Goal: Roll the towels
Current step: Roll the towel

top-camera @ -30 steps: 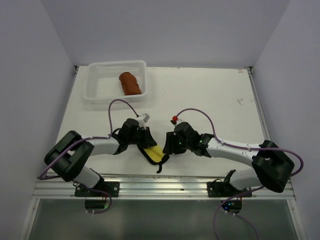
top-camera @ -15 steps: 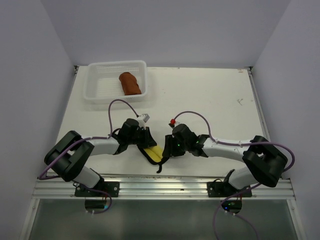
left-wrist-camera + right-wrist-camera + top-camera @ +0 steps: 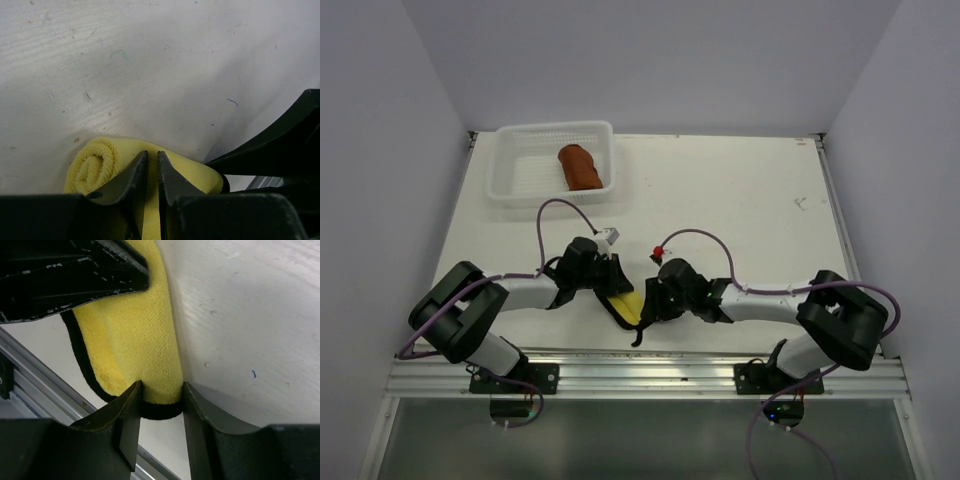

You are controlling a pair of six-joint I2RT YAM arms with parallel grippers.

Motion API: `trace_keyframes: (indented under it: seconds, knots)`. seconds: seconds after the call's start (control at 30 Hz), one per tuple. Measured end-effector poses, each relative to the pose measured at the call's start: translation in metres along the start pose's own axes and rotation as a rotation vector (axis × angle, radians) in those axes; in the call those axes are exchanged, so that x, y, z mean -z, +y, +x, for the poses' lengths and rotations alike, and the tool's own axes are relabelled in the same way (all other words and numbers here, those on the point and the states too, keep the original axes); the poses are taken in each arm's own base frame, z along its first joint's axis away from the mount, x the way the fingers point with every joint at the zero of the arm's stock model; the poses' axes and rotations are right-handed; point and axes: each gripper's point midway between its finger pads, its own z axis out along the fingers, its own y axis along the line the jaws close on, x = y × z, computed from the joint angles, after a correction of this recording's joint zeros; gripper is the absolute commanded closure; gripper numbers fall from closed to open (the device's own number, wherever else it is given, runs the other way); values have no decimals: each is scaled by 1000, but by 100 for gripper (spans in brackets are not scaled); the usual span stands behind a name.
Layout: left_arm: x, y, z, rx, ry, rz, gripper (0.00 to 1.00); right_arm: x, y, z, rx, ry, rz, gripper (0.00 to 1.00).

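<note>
The yellow towel (image 3: 631, 308) lies partly rolled near the table's front edge, its black hem trailing toward the rail. In the left wrist view the roll's spiral end (image 3: 97, 167) shows. My left gripper (image 3: 152, 154) sits on top of the roll, its jaws nearly together on the cloth. My right gripper (image 3: 161, 387) straddles the towel's hemmed end (image 3: 160, 411), with both fingers touching its sides. In the top view the left gripper (image 3: 616, 290) and the right gripper (image 3: 647, 306) meet over the towel. The rust-brown towel (image 3: 581, 166) lies rolled in the white mesh basket (image 3: 520, 185).
The basket stands at the table's back left. The aluminium rail (image 3: 650, 370) runs along the front edge just below the towel. Side walls bound the table on the left and right. The left gripper's black body fills the right wrist view's top left (image 3: 75, 270).
My right gripper has come down until its fingers flank the yellow towel's hemmed end. The left gripper and the towel have stayed in place.
</note>
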Motion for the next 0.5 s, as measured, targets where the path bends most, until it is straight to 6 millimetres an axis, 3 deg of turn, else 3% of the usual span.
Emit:
trace_keyframes:
  seconds: [0.23,0.5]
  knots:
    - [0,1,0,1,0,-3,82,-6,14,4,107,-37,31,98]
    - [0,2,-11,5,9,-58,74,-2,11,-2,165,-114,119,100]
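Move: The right hand's half-open fingers straddle the near end of the rolled yellow towel. The towel's middle lies about 3 cm ahead of this hand and 4 cm to its left, roughly 1 cm below it. The towel's black hanging tab is about 5 cm back and 3 cm to the left of the same hand. For the left hand, which already grips the roll's far end, the towel's middle lies some 4 cm back, 2 cm to the right and 1 cm lower. The right fingers pinch the near end of the rolled towel, closing from half open to nearly shut as the hand slides about 1.5 cm left and slightly back. The wrist then goes on tilting, some 10 to 15 degrees in all, swinging the fingertips forward while the hand starts to rise. Near the end the left hand, still gripping its end, sets off about 1 cm forward and a touch up. ##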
